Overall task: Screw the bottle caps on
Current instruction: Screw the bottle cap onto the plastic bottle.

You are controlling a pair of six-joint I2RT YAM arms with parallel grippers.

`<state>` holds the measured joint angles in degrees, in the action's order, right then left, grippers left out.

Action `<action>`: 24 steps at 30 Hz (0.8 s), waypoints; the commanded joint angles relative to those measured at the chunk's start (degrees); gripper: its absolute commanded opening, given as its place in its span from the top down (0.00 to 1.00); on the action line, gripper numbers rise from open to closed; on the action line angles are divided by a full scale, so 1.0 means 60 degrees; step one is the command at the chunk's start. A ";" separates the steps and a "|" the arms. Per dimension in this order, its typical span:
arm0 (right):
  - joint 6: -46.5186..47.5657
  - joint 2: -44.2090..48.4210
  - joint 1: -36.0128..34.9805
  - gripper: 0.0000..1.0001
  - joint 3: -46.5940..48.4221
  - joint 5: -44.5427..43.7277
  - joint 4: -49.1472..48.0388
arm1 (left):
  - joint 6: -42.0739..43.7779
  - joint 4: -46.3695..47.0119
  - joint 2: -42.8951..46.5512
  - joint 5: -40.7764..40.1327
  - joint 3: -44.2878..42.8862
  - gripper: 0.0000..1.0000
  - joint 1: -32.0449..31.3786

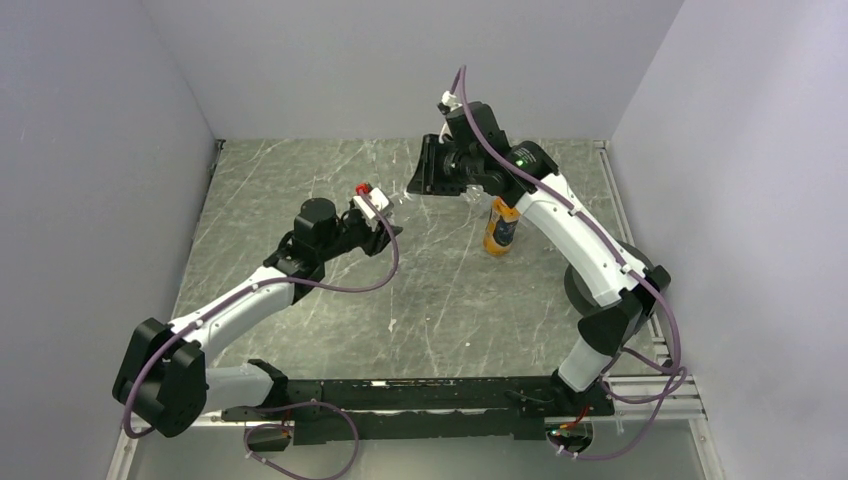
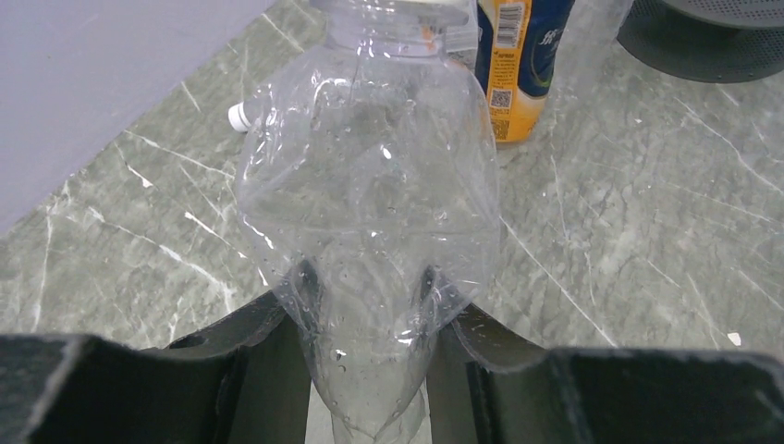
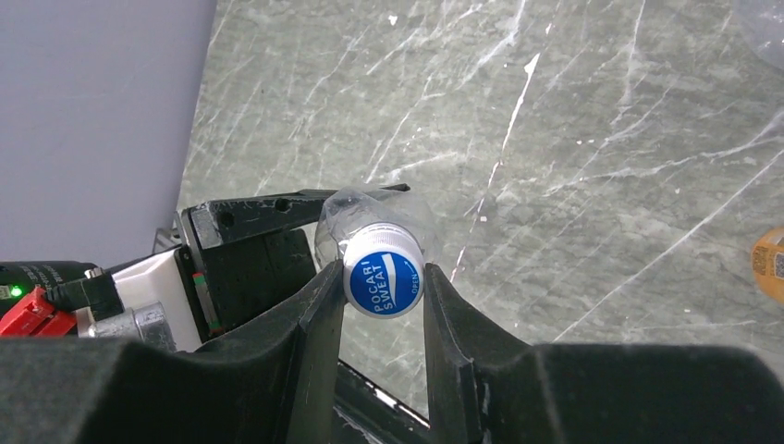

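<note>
A crumpled clear bottle [image 2: 370, 185] is held off the table, with my left gripper [image 2: 370, 314] shut on its lower end. At the bottle's other end its neck [image 3: 351, 215] carries a white cap with a blue top [image 3: 383, 274]. My right gripper [image 3: 383, 279] is shut on that cap, one finger on each side. In the top view the two grippers meet over the middle of the table, left [image 1: 385, 228] and right [image 1: 432, 175]. An orange bottle [image 1: 501, 228] with a dark label stands upright just right of them. A small white cap [image 2: 240, 117] lies on the table near the back wall.
A large black disc [image 2: 712, 37] lies on the table at the right, beyond the orange bottle [image 2: 518, 65]. Grey walls close in the marbled table [image 1: 300, 180] on the left, back and right.
</note>
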<state>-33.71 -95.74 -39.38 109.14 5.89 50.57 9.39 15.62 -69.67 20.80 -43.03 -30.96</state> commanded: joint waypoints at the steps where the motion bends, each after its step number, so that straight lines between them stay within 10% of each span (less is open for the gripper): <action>1: -0.0417 0.0139 -0.0217 0.59 0.0168 0.0793 0.0451 | 0.0054 0.2022 0.0416 0.0201 -0.0344 1.00 -0.0199; 11: 0.0695 0.1321 0.0015 0.01 0.0332 0.0472 0.0760 | -0.0569 0.0551 0.0982 0.1883 0.0231 1.00 -0.0174; 24: 0.4632 0.3728 -0.0148 0.03 -0.1049 0.2973 0.1223 | -0.1264 -0.2441 0.0376 0.8600 -0.1004 1.00 0.0048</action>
<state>-15.35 -74.59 -39.55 104.25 17.15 56.07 4.58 3.95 -66.96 56.45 -46.39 -30.96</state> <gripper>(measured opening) 0.993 0.433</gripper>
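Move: My left hand holds the clear plastic bottle upright, and my right fingers pinch its blue-topped cap right at their pads. From my left hand that cap is about 10 cm up, 4 cm right and 1 cm ahead. From my right hand, the orange bottle stands some 6 cm ahead, 20 cm right and 18 cm lower; a white-capped clear bottle lies around 23 cm ahead, 11 cm right and 25 cm below. I spread my right fingers wide and let go of the cap, then draw that hand back about 10 cm, up 8 and right 6, clear of the bottle, turning it some 20 degrees counter-clockwise and tipping its fingers up. My left hand keeps its grip, lifts the bottle about 4 cm, then swings it back some 11 cm and sinks partway again, turning clockwise about 35 degrees and drifting right. ##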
